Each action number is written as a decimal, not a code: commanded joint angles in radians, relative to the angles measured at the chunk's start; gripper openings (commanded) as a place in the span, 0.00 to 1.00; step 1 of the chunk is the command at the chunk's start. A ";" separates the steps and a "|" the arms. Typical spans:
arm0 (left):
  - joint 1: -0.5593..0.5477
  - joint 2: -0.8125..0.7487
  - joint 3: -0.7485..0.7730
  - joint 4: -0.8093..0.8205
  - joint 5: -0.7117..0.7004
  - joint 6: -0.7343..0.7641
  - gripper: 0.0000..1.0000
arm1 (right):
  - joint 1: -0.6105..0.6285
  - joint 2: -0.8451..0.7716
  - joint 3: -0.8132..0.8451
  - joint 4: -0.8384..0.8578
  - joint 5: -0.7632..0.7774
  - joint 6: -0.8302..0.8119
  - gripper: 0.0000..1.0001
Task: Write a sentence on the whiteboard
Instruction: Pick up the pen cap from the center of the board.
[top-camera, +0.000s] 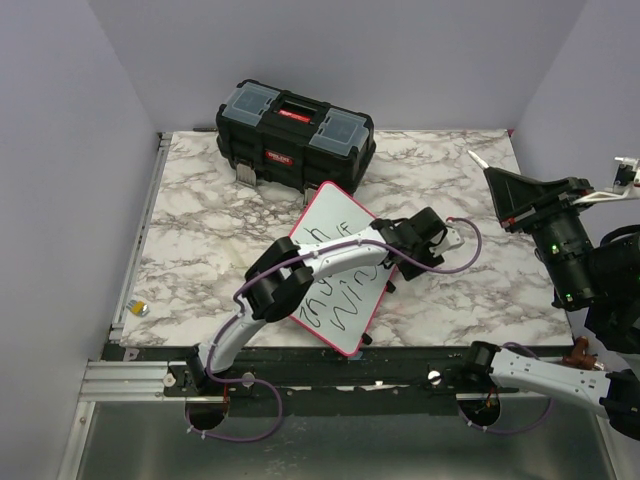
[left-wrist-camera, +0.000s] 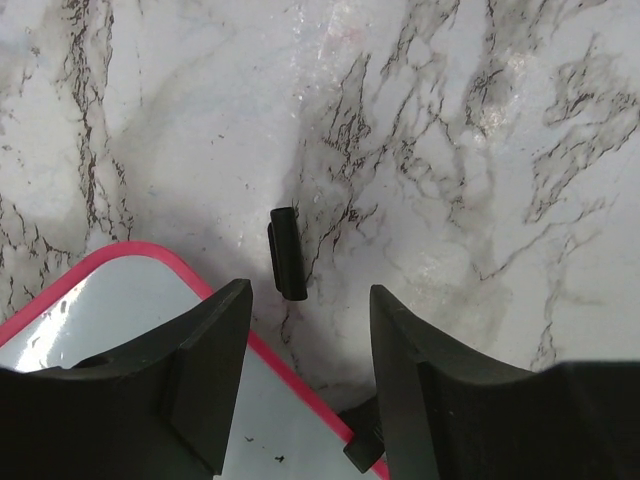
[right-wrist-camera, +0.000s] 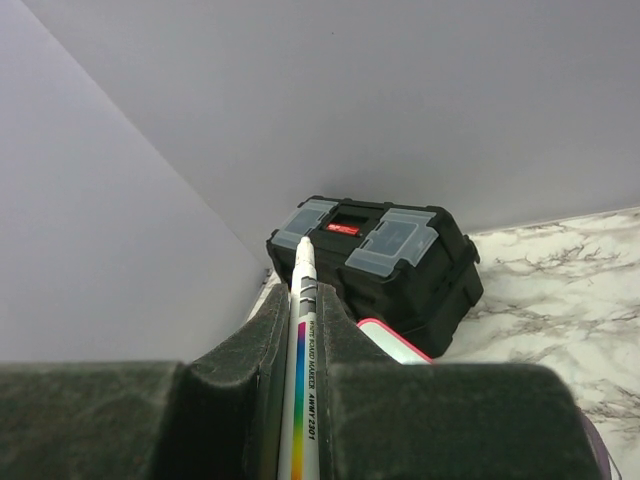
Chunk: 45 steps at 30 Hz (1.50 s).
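Observation:
The whiteboard (top-camera: 338, 214) lies tilted at the table's middle, and its red-rimmed corner (left-wrist-camera: 130, 300) shows in the left wrist view. The sentence (top-camera: 338, 303) is black lettering, partly hidden under my left arm. My left gripper (top-camera: 445, 236) (left-wrist-camera: 310, 300) hovers over the board's right edge. Its jaws are open, with the rim, some of the board's white face and the marble below them. A short black piece (left-wrist-camera: 288, 253) lies on the table just beyond. My right gripper (top-camera: 497, 185) (right-wrist-camera: 305, 300) is raised at the right, shut on a white marker (top-camera: 478, 158) (right-wrist-camera: 303, 262) that points at the toolbox.
A black toolbox (top-camera: 295, 135) (right-wrist-camera: 380, 255) with a red latch stands at the back, close to the board's far corner. A small yellow and silver thing (top-camera: 138, 308) lies at the table's left edge. A black foot (left-wrist-camera: 365, 445) sticks out under the board's rim.

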 joint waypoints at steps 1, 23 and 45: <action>0.004 0.051 0.053 -0.017 -0.021 0.027 0.51 | 0.001 -0.012 -0.009 -0.026 -0.027 0.017 0.00; 0.024 0.113 0.046 0.023 0.088 0.013 0.13 | 0.001 -0.020 -0.043 -0.035 -0.030 0.027 0.01; -0.008 -0.396 -0.348 0.328 0.297 0.012 0.00 | 0.002 -0.073 -0.032 -0.080 0.016 0.054 0.01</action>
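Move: The pen cap lies on the table almost under the left fingertips, about 4 cm below and 1 cm ahead of them, with no offset to either side. From that hand, the whiteboard's nearer black clip sits some 4 cm back, 4 cm to the left and 4 cm down, and the board's middle is roughly 18 cm to the left, 1 cm ahead and 5 cm down. From the raised right hand, the cap lies about 9 cm ahead, 7 cm to the left and 48 cm down. The left hand, already lined up with its fingers half open, sinks another 3.5 cm or so, easing slightly forward onto the cap beside the board's edge, and pinches the cap between its fingertips. With the cap gripped it first draws back low over the table, then climbs quickly, ending about 12 cm higher and 5 to 6 cm farther back, the wrist tilting some 20 degrees so the fingers point more to the robot's right, while the right hand keeps its hold on the pen up high and shifts only a couple of centimetres. ##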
